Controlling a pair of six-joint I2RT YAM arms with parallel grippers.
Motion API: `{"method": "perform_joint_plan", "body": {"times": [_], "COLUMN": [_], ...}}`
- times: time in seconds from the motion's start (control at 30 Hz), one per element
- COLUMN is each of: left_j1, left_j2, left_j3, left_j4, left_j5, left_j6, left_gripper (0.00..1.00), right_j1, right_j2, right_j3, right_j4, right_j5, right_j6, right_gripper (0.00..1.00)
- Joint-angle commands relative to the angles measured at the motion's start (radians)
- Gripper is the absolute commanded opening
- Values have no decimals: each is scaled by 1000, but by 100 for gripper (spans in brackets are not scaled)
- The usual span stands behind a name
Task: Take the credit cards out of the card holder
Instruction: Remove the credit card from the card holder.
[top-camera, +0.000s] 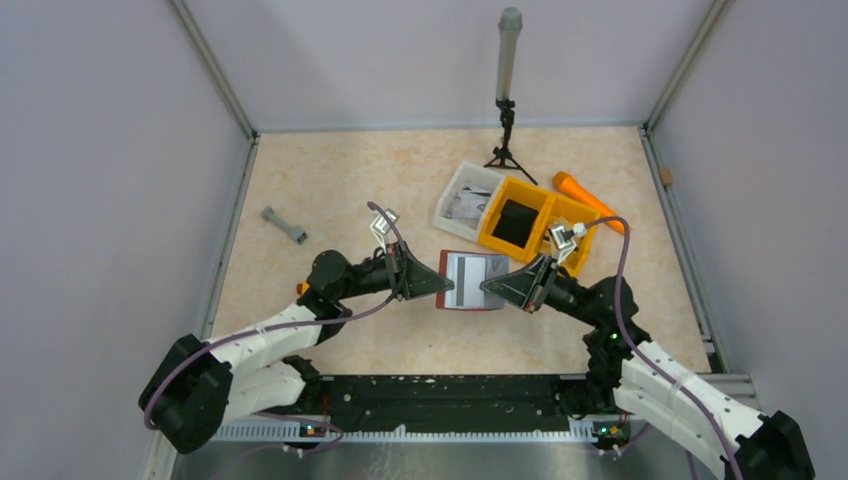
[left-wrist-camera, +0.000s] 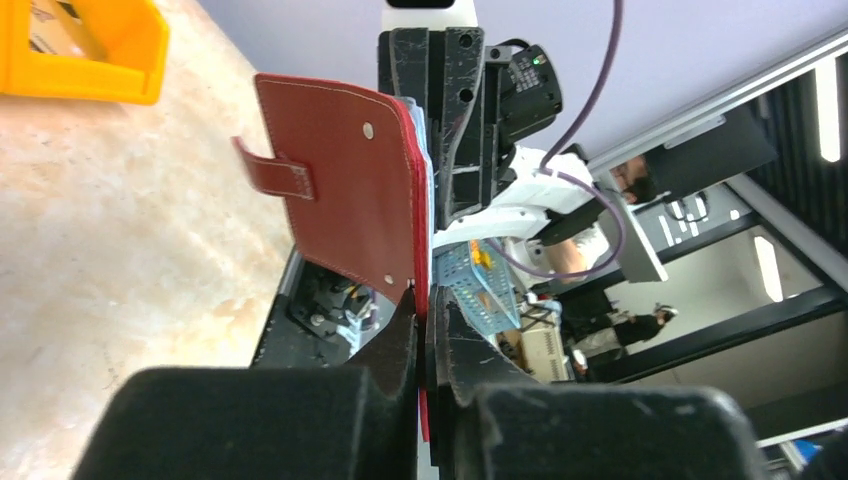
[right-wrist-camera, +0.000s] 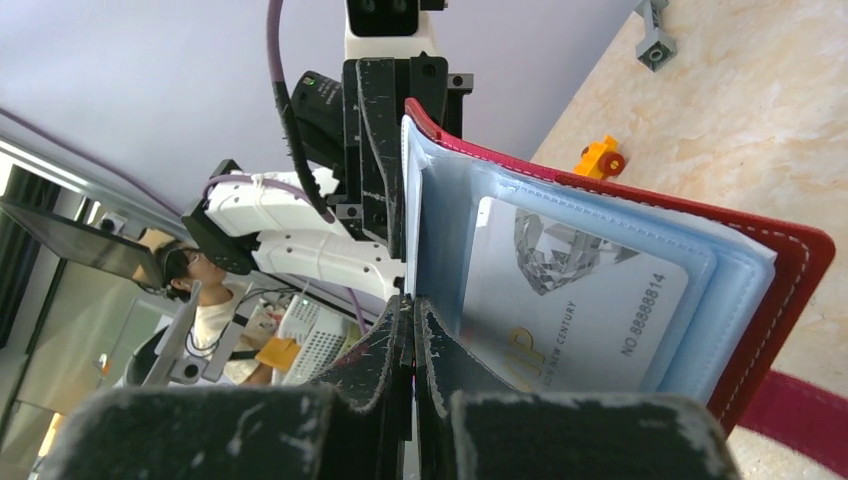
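Observation:
The card holder (top-camera: 472, 280), dark red with a snap tab, hangs open above the table between my two grippers. The left gripper (top-camera: 440, 283) is shut on its left edge; the left wrist view shows the red cover (left-wrist-camera: 340, 190) running into the shut left gripper (left-wrist-camera: 424, 310). From the other side the right gripper (top-camera: 488, 287) pinches it, and the right gripper (right-wrist-camera: 412, 310) is shut on a thin pale blue sleeve leaf. One of the credit cards (right-wrist-camera: 580, 310), whitish with printed lettering, sits in a blue sleeve inside the red cover (right-wrist-camera: 790, 260).
A yellow-orange divided bin (top-camera: 530, 225) and a white tray (top-camera: 465, 200) stand just behind the grippers, with an orange tool (top-camera: 585, 195) to their right. A small tripod (top-camera: 507, 100) stands at the back. A grey piece (top-camera: 284, 225) lies on the left.

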Motion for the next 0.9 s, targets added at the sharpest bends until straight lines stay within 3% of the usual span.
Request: {"method": "perform_joint_plan", "body": {"times": [0.0,0.07,0.1,0.43,0.67,0.7,0.77,0.87], "left_j1": [-8,-10,-11,-11,-11,-11,-17,-31], "left_j2": [-51,-61,-67,-138,-142,-132,-110,-89], "left_j3": [59,68,68,28,28,36,47,56], "left_j4": [-154,-195,-200,-186,-188,-193,-193,-179], "left_j5": [-38,-44,-47,-94,-83,-71,-57,-61], "left_j6": [122,143,148,141,137,138,136,143], "left_gripper": [4,5,0,0,0,5,25,39], "right_j1": [-11,-11,-10,-13,-14,-14,-14,-14], "right_j2": [-6,-6,-8,-61,-56,-49,-25,15], "right_j3": [33,35,37,20,1,5,15,19], "right_j4": [26,23,18,-94,-34,-28,-13,33], "right_j5": [-14,-18,-18,37,18,12,-6,-35], "right_j6": [-22,-22,-26,-72,-50,-48,-43,-28], "right_gripper": [0,0,0,0,0,0,0,0]}}
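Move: The open card holder, card side up, is already pinched between my two hands. Its middle is about 5 cm to the right of my left hand and 1 cm ahead, and some 3 cm left and 1 cm ahead of my right, nearly level with both. The white tray lies about 22 cm ahead and 5 cm right of my left hand. The yellow box lies about 16 cm ahead and 22 cm right of it. Both are roughly 20 cm below. My left hand first sinks about 1 cm with the card holder's left edge still pinched, tilting some 5 degrees. It then rises again and draws about 1 cm left, away from my right hand, and finally opens its fingers to free the edge, dipping slightly. My right hand keeps its pinch, sinking about 1 cm with a small sway right and back. ##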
